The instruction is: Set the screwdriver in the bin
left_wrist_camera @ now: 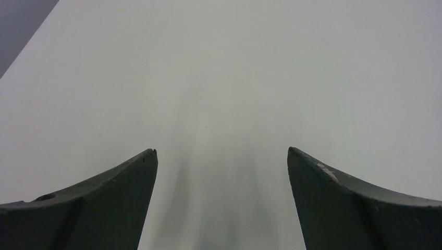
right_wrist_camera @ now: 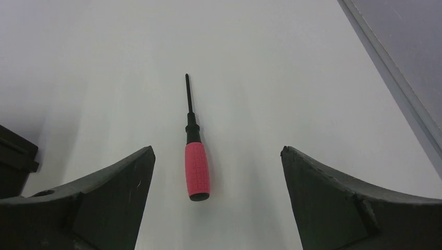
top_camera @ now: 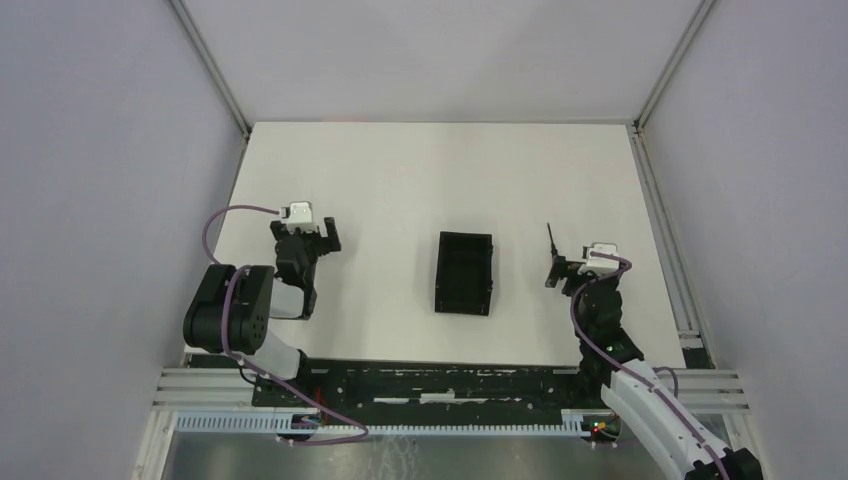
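The screwdriver (right_wrist_camera: pixel 197 169) has a red handle and a thin dark shaft. It lies flat on the white table, shaft pointing away, with its handle end between my right gripper's open fingers and nearer the left one. My right gripper (right_wrist_camera: pixel 217 151) is open and does not touch it. In the top view only the shaft (top_camera: pixel 551 240) shows, ahead of the right gripper (top_camera: pixel 563 272). The black bin (top_camera: pixel 465 272) stands open at the table's middle, left of the right gripper; its corner shows in the right wrist view (right_wrist_camera: pixel 15 156). My left gripper (top_camera: pixel 318 238) is open and empty (left_wrist_camera: pixel 221 151).
The white table (top_camera: pixel 420 170) is enclosed by pale walls with metal corner posts (top_camera: pixel 665 60). A metal rail (right_wrist_camera: pixel 396 78) runs along the table's right edge near the right gripper. The arm bases sit on a black strip (top_camera: pixel 450 385) at the near edge.
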Robot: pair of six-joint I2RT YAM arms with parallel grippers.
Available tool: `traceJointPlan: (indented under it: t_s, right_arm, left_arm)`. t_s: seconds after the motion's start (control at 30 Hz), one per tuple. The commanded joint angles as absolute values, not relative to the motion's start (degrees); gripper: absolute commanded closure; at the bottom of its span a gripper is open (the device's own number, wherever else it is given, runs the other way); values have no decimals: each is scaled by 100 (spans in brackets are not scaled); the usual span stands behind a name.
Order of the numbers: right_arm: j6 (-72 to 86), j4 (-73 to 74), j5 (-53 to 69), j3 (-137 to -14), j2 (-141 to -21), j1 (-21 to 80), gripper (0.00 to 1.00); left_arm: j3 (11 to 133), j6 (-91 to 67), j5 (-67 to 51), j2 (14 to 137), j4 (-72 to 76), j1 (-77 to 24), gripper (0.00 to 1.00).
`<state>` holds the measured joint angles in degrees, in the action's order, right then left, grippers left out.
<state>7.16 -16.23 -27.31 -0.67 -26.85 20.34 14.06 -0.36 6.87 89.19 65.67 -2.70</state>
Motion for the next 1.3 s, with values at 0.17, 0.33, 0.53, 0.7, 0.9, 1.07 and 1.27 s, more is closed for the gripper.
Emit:
traceJointPlan:
  t_s: [0.17,0.33,0.53,0.7,0.9,1.07,1.27]
  right_arm:
    - [514,-1037,-2570,-1618,-3352,2019,2]
    - [166,882,-2353,-4193,-5219,2008,2]
    - [-154,3185,-1737,-6822,-7577,1786,4]
    - [-92,3304,-1130,-6852,-8441,1462,10]
    - [-60,2782,-325,-5897,-9066,1093,19]
    - [-9,2345,-306,-5256,-9290,834,24]
    - [-9,2100,-128,-5008,-9632,622,56]
  left_arm:
    - [1419,-123,639,8815,6724,-253,0]
    - [1420,-123,641,8815,6724,-246,0]
    - [1416,-123,641,8815,6730,-253,0]
    - [1420,-123,646,8809,6724,-254,0]
    - [1420,-123,638,8815,6724,-251,0]
    - [1422,-123,641,8815,6724,-254,0]
    - [1419,-123,640,8816,6724,-253,0]
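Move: The screwdriver lies pointing away from the robot, its middle, where the black collar is, about 6 cm ahead of the right hand, 2 cm to its left and 9 cm below. The bin stands some 20 cm to the right hand's left, about level with it fore and aft and 7 cm lower. From the idle left hand the screwdriver is roughly 50 cm to the right, 5 cm nearer the base and 8 cm lower. The right hand swings up and over, rising about 17 cm while reaching forward past the screwdriver and a little left, then dives some 25 cm while drawing back, its wrist tipping down by nearly 60 degrees until the fingers point steeply at the table. It comes down astride the black section just ahead of the red handle, the fingers closing from wide open to a bit over half on either side, with no clear grip yet. ##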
